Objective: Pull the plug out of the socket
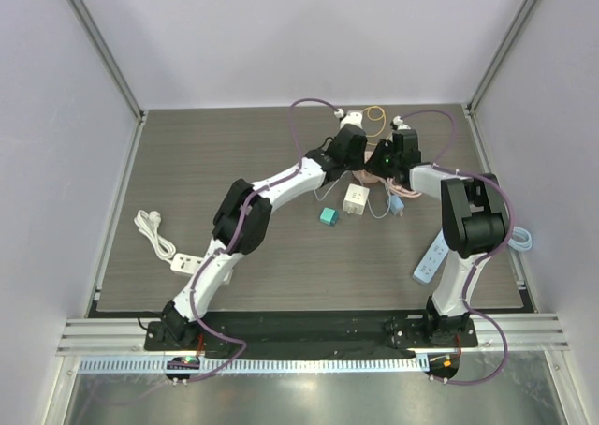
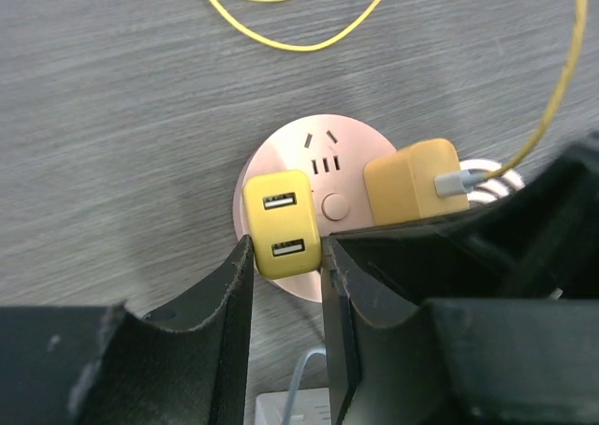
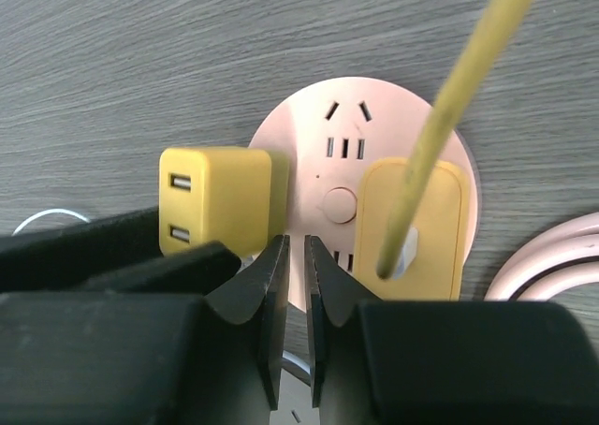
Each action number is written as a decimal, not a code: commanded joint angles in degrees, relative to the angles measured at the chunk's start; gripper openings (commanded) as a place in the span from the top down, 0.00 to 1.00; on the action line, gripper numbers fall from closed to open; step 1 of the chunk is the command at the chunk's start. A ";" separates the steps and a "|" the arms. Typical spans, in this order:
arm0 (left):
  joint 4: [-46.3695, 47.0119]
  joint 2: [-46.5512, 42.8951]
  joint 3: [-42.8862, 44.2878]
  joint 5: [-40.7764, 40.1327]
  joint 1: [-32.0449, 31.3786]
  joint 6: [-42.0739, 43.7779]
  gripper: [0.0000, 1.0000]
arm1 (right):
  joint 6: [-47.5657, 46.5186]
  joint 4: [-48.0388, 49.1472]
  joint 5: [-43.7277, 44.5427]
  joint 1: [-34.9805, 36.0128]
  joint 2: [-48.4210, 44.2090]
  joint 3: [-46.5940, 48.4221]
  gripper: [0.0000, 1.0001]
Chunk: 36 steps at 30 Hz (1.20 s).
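A round pink socket (image 2: pixel 323 139) lies flat on the dark wood table, with two yellow plugs in it. In the left wrist view my left gripper (image 2: pixel 285 247) is shut on the near end of the yellow plug (image 2: pixel 283 221) that has two USB ports, one finger against each side. The other yellow plug (image 2: pixel 412 182) carries a yellow cable (image 2: pixel 552 97). Seen from the right wrist, my right gripper (image 3: pixel 290 247) is shut over the socket's (image 3: pixel 346 116) near edge, between the USB plug (image 3: pixel 215 200) and the cabled plug (image 3: pixel 416 219), holding nothing.
From above, both grippers meet at the table's back middle. A white cube adapter (image 1: pixel 356 198) and a teal block (image 1: pixel 328 216) lie just in front of them. A white power strip (image 1: pixel 184 261) with its coiled cord (image 1: pixel 150 227) lies left, a white remote-like bar (image 1: pixel 432 261) right.
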 commanded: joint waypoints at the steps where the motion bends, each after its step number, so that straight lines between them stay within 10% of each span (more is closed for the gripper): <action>1: 3.42 -3.66 1.42 -6.10 -5.47 12.59 1.00 | -0.95 -4.21 1.96 -0.32 2.37 0.45 0.80; 15: 1.13 -3.92 2.31 3.30 -1.09 -4.79 1.00 | -1.39 -4.91 -0.14 -0.23 2.46 0.98 0.80; 36: 4.64 -8.14 -6.31 5.74 -0.82 11.11 1.00 | -5.97 -15.90 4.87 -4.26 -22.68 -2.18 0.53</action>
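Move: The left hand has the yellow plug in its fingers, right at its hand point. From there the pink round socket's middle is about 3 cm to the right and 2 cm lower, level ahead; the second yellow plug, with the cable, is some 5 cm right and 1 ahead; the white cube adapter is about 7 cm back and 1 left. For the right hand the socket's middle is roughly 1 cm ahead, 1 right and 2 below, the held plug 3 left and 1 ahead. Still pinching the yellow plug on the socket, the left hand rocks back about 1 cm with a tilt of some 10 degrees, returns, then draws back nearly 2 cm towards the white cube adapter. Late on, the right fingertips come off the socket, opening to about half as that hand rises some 10 cm, with 4 cm back and a little right. ##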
